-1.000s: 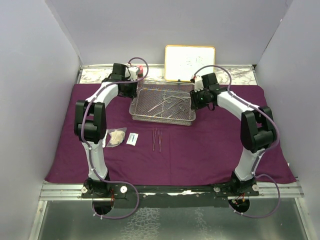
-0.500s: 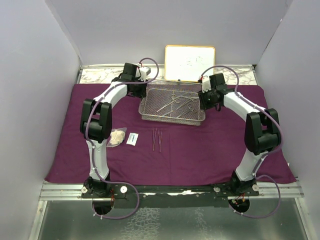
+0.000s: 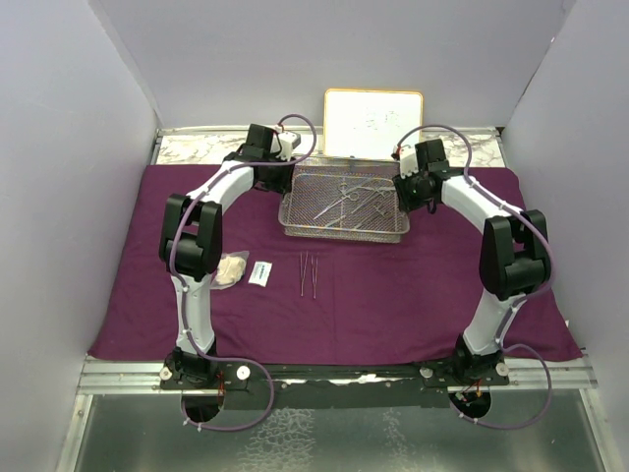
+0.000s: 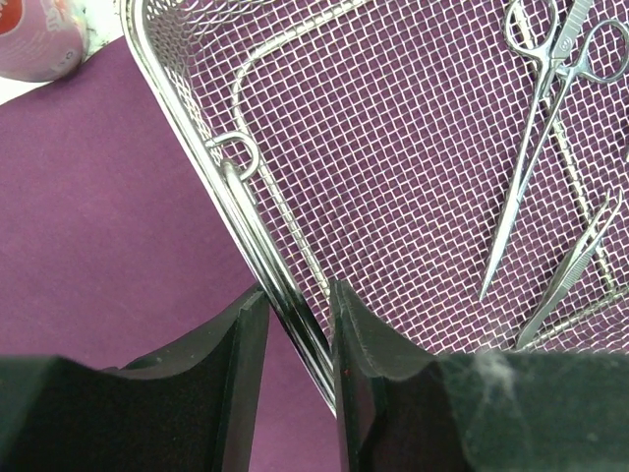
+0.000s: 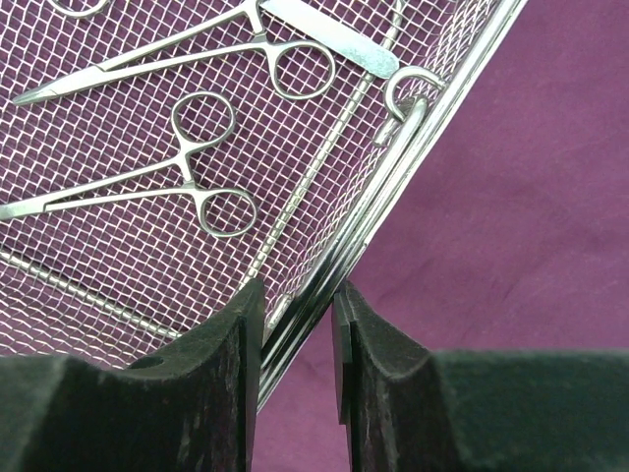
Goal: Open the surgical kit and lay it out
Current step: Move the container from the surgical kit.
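The surgical kit is spread on its dark purple cloth (image 3: 393, 295). The silver wire-mesh tray (image 3: 344, 234) sits at the back centre with steel clamps (image 4: 531, 167) (image 5: 187, 177) inside. My left gripper (image 3: 285, 177) (image 4: 300, 305) straddles the tray's left rim (image 4: 246, 211), which runs slantwise between the pads. My right gripper (image 3: 405, 192) (image 5: 297, 295) is shut on the right rim (image 5: 413, 128). Slim forceps (image 3: 308, 273), gauze (image 3: 231, 268) and a small white packet (image 3: 259, 273) lie on the cloth nearer the arm bases.
A framed whiteboard (image 3: 373, 124) leans on the back wall just behind the tray. A small pink-capped bottle (image 4: 39, 39) stands off the cloth beyond the tray's left corner. Grey walls close in both sides.
Both grippers carried the tray to the right and slightly toward the back wall; over the last half second it barely moved. The left jaws stand a little wider than before.
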Controlling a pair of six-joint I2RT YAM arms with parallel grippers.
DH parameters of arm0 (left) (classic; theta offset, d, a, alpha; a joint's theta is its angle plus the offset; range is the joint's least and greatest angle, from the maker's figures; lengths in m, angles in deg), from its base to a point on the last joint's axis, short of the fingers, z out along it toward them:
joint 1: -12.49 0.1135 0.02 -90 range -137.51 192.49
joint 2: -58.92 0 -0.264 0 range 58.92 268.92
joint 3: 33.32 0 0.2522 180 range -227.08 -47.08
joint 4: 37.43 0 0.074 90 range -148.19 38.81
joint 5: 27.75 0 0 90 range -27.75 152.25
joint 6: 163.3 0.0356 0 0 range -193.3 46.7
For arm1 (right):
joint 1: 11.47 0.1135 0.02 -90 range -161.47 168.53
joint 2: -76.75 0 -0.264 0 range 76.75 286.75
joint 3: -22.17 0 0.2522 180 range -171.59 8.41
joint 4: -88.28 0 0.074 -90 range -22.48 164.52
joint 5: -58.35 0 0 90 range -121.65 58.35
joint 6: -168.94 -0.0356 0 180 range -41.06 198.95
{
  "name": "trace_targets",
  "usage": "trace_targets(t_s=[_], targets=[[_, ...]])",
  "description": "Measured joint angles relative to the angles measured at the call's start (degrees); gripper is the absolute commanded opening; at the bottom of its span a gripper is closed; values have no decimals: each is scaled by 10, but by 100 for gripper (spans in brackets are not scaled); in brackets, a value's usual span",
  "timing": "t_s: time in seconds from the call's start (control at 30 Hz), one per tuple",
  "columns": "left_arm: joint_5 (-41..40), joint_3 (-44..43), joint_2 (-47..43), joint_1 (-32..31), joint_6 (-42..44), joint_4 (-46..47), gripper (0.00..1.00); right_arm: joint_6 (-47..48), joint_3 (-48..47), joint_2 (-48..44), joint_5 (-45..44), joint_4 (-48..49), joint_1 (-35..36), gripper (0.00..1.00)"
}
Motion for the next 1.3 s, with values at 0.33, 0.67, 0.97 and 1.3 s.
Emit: trace_targets(t_s=[0.33,0.67,0.97,1.3], targets=[[6,0,0,-13,8,1,55,46,-23,1,-10,1,0,49],[23,0,-9,-43,23,-2,74,91,-47,-28,25,44,20,68],[23,0,-51,-26,42,-3,89,174,-64,-32,81,24,20,69],[21,26,-106,25,69,1,90,318,-97,-2,137,-36,20,68]])
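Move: Both hands still pinch the container's short-side rims; its middle lies about 15 cm right, 3 cm back and 3 cm below the left hand, and some 15 cm left, 3 cm ahead and 3 cm below the right. The pink bottle stands roughly 10 cm ahead and 3 cm left of the left hand. The ringed clamps inside lie about 8 cm left and 1 cm ahead of the right hand, some 5 cm down. Both open and rise 7 cm off the container's rims, the left first pushing it right about 4 cm. ##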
